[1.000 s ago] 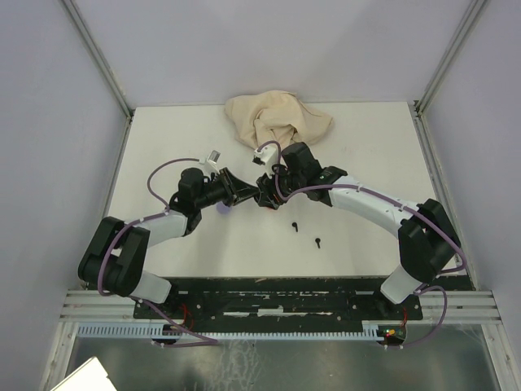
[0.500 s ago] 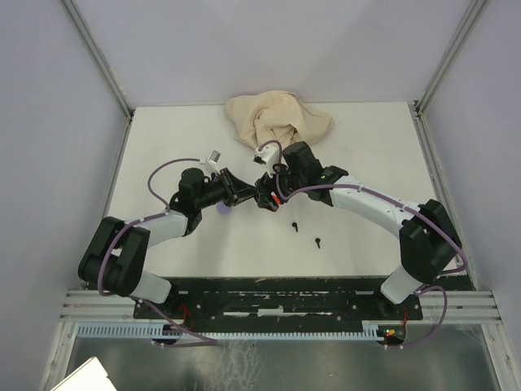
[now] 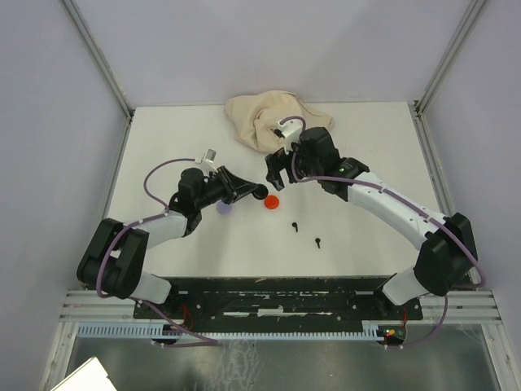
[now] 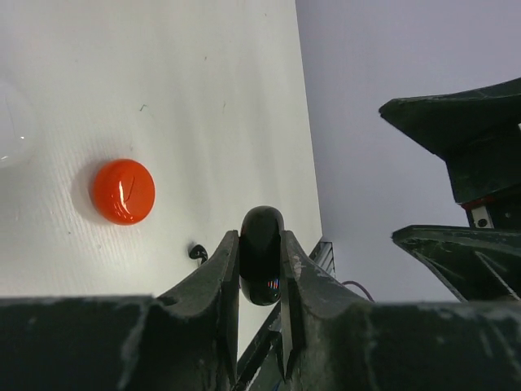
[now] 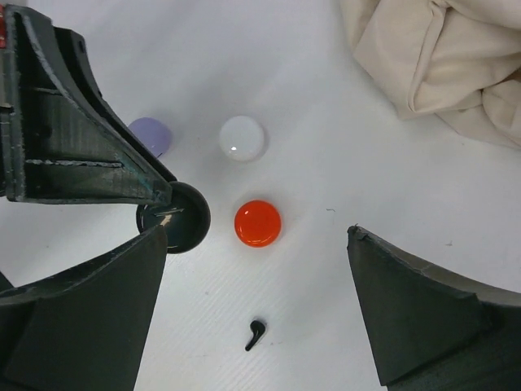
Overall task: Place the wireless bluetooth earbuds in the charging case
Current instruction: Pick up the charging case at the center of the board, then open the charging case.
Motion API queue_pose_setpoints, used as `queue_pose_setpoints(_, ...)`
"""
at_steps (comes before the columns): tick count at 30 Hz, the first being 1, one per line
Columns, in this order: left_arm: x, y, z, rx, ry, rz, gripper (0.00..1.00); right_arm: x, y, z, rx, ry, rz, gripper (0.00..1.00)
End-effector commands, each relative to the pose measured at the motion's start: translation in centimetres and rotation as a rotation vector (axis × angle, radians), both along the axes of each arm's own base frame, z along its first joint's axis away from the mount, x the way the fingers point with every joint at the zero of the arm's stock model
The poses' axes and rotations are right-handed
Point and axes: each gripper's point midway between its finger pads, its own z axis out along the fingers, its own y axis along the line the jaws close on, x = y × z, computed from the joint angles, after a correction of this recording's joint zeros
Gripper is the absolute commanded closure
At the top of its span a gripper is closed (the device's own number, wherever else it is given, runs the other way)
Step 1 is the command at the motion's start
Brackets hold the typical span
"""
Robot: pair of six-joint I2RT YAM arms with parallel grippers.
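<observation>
My left gripper (image 3: pixel 259 194) is shut on a round black charging case (image 4: pixel 261 254), gripped edge-on between its fingers well above the table; the same case (image 5: pixel 181 217) shows in the right wrist view. My right gripper (image 3: pixel 277 169) hovers behind it, open wide with nothing in its jaws (image 5: pixel 256 305). Two black earbuds (image 3: pixel 295 226) (image 3: pixel 318 241) lie loose on the white table. One black earbud (image 5: pixel 256 334) lies below the right gripper's open jaws. Earbuds of other colours are out of view.
A red disc (image 3: pixel 271 201) lies beside the left fingertips, a lavender disc (image 3: pixel 224 207) under the left arm, and a white disc (image 5: pixel 242 138) between them. A crumpled beige cloth (image 3: pixel 277 118) sits at the back. Grey walls enclose the table.
My right gripper has pulled back from the left fingertips toward the cloth and opened wide. The red disc now lies uncovered. The left gripper holds still, shut on the black case.
</observation>
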Motion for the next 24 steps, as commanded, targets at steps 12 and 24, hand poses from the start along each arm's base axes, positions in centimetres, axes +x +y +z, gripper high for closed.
queue_pose_setpoints(12, 1.5, -0.6, 4.9, -0.057, -0.140, 0.121, 0.97, 1.5, 0.1, -2.9, -0.030, 0.081, -0.098, 0.01)
queue_pose_setpoints(24, 1.2, -0.8, 5.7, -0.136, -0.115, 0.127, 0.97, 1.9, 0.6, -5.3, -0.043, 0.117, -0.106, 0.01)
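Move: The black charging case, already pinched in the left fingers, lies about 5 cm left of the open right hand, 3 cm back and some 7 cm below it; it sits right at the left hand point. From the right hand, the red case on the table is about 3 cm back, 2 cm left and 20 cm down, the white case about 8 cm left and 2 cm ahead, and the nearer black earbud 9 cm back and 4 cm right. Right hand, fingers wide, sinks about 7 cm beside the black case while the left lifts it about 3 cm. ##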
